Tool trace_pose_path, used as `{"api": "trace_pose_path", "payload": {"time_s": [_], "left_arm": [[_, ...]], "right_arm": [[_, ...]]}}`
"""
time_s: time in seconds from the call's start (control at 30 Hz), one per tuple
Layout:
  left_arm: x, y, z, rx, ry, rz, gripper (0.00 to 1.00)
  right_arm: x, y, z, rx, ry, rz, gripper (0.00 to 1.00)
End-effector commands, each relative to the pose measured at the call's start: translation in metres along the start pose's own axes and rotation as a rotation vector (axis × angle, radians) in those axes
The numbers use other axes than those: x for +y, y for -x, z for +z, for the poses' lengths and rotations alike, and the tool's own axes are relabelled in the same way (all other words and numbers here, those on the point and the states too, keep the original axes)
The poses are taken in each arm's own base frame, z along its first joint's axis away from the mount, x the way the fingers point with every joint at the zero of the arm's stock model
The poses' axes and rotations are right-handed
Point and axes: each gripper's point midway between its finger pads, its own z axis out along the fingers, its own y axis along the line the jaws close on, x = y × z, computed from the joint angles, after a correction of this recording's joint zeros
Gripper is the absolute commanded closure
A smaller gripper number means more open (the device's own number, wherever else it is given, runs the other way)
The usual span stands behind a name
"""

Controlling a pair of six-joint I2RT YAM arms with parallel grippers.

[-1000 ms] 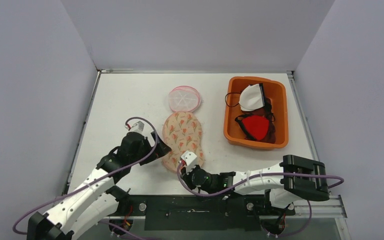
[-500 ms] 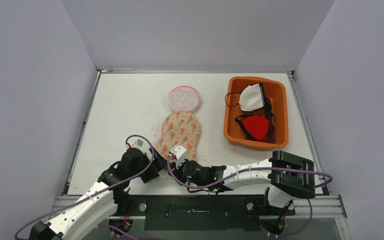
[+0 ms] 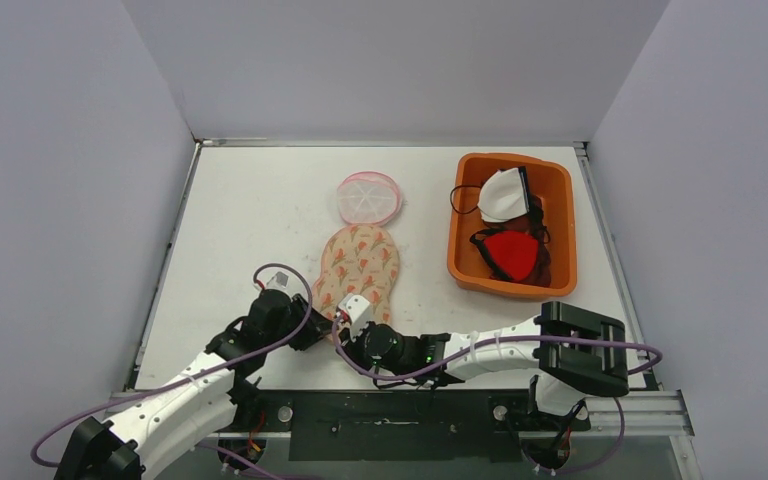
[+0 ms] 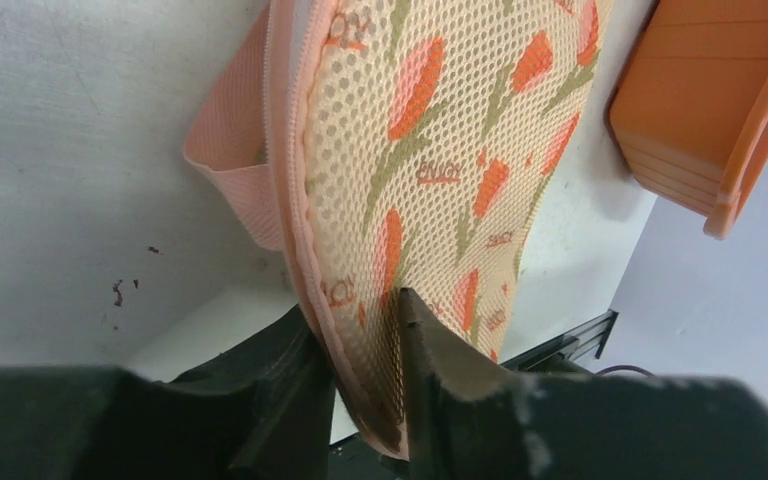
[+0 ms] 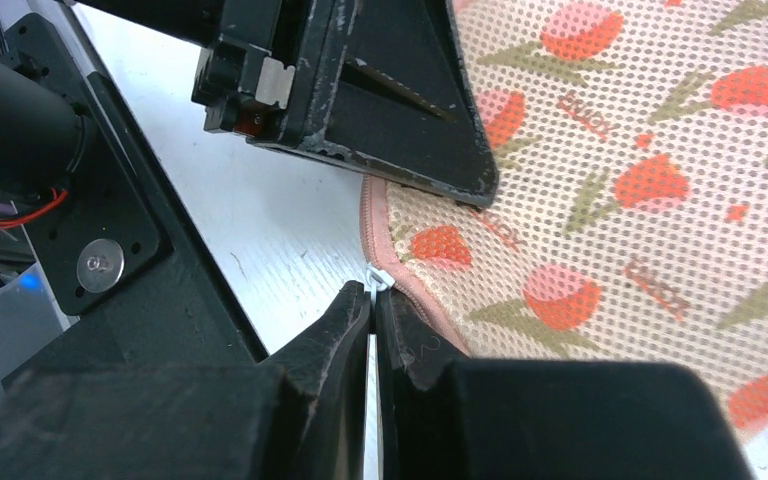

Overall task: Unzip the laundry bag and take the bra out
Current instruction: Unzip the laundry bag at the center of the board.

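The laundry bag [image 3: 361, 265] is a beige mesh pouch printed with red tulips and edged by a pink zipper; it lies flat near the table's front. My left gripper [image 3: 315, 326] is still closing on its near-left edge, the mesh [image 4: 440, 170] between both fingers [image 4: 358, 320]. My right gripper [image 5: 373, 295] is shut on the small white zipper pull [image 5: 379, 275] at the bag's near corner, close beside the left finger [image 5: 400, 110]. In the top view the right gripper [image 3: 343, 323] sits just right of the left one. The bra is in the laundry bag.
A round pink mesh piece [image 3: 368, 197] touches the bag's far end. An orange bin [image 3: 561, 215] at the right holds a white cupped garment [image 3: 503, 194] and a red one [image 3: 511, 253] with black straps. The table's front rail runs just in front of both grippers.
The left gripper has been closing from wide open onto the bag's near-left edge. Over the past second the bag's near end slid to the left. The right gripper stayed shut on the pull.
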Motion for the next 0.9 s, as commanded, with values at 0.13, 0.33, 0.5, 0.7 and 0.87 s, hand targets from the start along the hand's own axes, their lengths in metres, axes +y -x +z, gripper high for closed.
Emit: {"api": "trace_pose_path", "payload": {"time_s": [0.13,0.33,0.5,0.7,0.87], "left_arm": [[-0.031,0.021,-0.002,-0.078,-0.075,0.015,1.00],[-0.026,0.027,0.002,-0.094,-0.046,0.021,1.00],[-0.025,0.028,0.009,-0.078,-0.040,0.031,1.00],[-0.029,0.033,0.017,-0.061,-0.034,0.067,1.00],[-0.033,0.037,0.024,-0.043,-0.034,0.085,0.94]], "right_arm": [[-0.004,0.016,-0.020,-0.063,-0.038,0.006,0.95],[-0.025,0.001,-0.039,-0.048,-0.115,0.010,0.95],[-0.043,-0.014,-0.054,-0.039,-0.171,0.034,0.95],[-0.067,-0.030,-0.069,-0.037,-0.252,0.060,0.95],[-0.071,-0.030,-0.071,-0.048,-0.251,0.080,0.95]]}}
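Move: The laundry bag's zipped edge runs between my left fingers, with the bag's middle about 11 cm ahead, 7 cm right and 3 cm lower. My right fingers already hold the zip pull at the near edge; from there the bag's middle is some 13 cm ahead and 4 cm right. The round mesh bag lies about 31 cm ahead of my right hand and 6 cm right, the orange bin 26 cm ahead and 39 cm right. My left hand shuts fully, pinching the zipped edge to anchor it, and then gives way only about 2 cm forward and a little right. Keeping its grip on the zip pull, my right hand draws it rightward some 9 cm along the bag's near edge, away from my left fingers, slow at first and then faster, dipping slightly while turning some 10 degrees clockwise. ##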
